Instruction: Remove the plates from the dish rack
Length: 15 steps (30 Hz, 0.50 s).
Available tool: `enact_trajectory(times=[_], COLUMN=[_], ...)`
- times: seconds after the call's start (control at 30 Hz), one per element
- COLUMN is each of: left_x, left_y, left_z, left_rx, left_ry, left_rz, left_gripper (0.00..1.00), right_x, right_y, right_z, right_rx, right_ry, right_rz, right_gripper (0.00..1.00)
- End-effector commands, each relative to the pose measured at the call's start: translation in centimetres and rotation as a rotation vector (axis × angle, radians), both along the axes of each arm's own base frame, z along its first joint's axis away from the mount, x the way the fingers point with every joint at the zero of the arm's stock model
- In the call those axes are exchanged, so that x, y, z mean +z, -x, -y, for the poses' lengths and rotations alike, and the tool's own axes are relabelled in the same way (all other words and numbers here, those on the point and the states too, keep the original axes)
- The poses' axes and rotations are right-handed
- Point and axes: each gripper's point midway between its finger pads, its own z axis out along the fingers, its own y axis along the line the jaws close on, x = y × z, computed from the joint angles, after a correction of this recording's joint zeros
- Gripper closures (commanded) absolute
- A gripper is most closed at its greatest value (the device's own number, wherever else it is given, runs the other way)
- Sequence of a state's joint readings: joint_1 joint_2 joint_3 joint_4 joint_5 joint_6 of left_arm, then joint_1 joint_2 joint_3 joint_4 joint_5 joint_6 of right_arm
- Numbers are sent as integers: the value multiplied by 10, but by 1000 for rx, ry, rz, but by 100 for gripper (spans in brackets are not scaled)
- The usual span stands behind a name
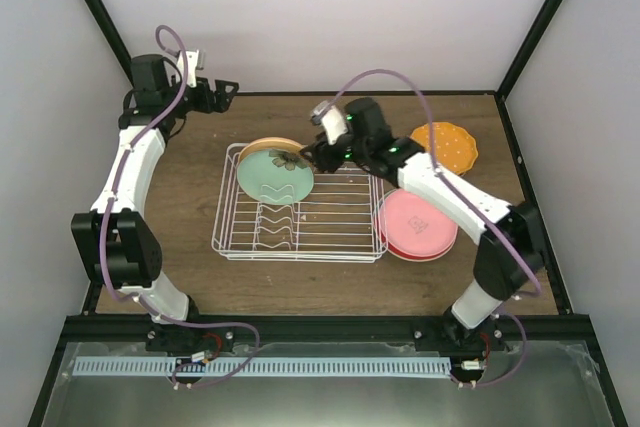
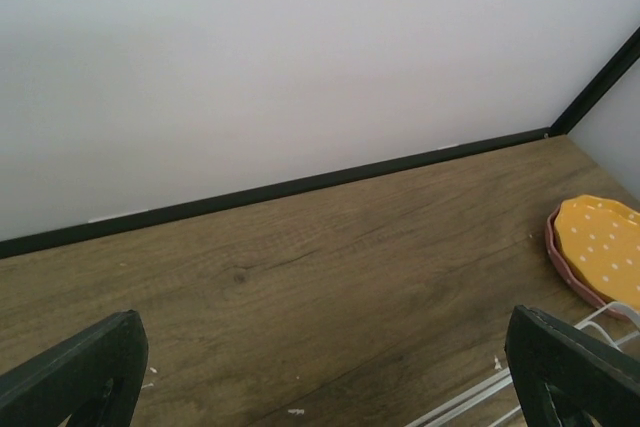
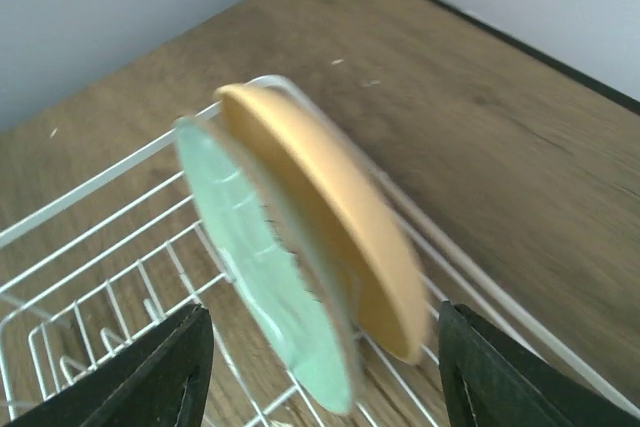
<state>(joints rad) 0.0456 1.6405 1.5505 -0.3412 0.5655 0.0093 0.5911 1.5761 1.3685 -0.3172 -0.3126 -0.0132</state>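
The white wire dish rack point(image 1: 330, 237) sits mid-table. Two plates stand on edge at its back left: a teal plate point(image 1: 272, 175) in front and a pale yellow plate point(image 1: 262, 146) behind it. Both show close up in the right wrist view, the teal plate point(image 3: 270, 257) and the yellow plate point(image 3: 330, 207). My right gripper point(image 1: 312, 155) is open just right of their edges, its fingers point(image 3: 160, 372) wide on either side. A pink plate stack point(image 1: 417, 224) and a dotted orange plate point(image 1: 447, 144) lie on the table. My left gripper point(image 1: 222, 93) is open, at the back left.
The dotted orange plate point(image 2: 600, 242) on a pink one also shows at the right of the left wrist view, with a rack corner point(image 2: 600, 322). Black frame posts and grey walls bound the table at back and sides.
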Motion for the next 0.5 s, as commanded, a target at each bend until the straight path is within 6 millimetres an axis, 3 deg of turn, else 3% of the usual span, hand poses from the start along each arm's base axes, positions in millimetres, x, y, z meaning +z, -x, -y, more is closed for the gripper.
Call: enact_trajectory(times=[0.0, 0.13, 0.47], left_x=[3, -1, -4], left_y=[13, 16, 15], left_z=[1, 2, 3], left_rx=[-16, -16, -27], left_ry=[-2, 13, 18], left_rz=[3, -11, -16], left_gripper=[0, 0, 0], right_x=[23, 11, -1], right_y=[11, 8, -7], right_z=[-54, -72, -81], right_rx=[180, 192, 182], right_ry=[64, 85, 132], right_rz=[249, 272, 322], right_gripper=[38, 38, 38])
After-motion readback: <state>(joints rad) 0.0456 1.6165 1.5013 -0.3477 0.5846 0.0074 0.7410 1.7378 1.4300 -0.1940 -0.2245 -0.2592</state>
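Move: The mint plate stands in the rack about 11 cm to the right hand's left, 2 cm farther out and some 10 cm lower. The tan plate stands about 4 cm beyond the mint plate, at the same left-right place and height. From the left hand, the mint plate lies roughly 17 cm back, 12 cm to the right and 17 cm below. The right hand sweeps left about 7 cm and slightly down towards the mint plate's rim, fingers staying open. ##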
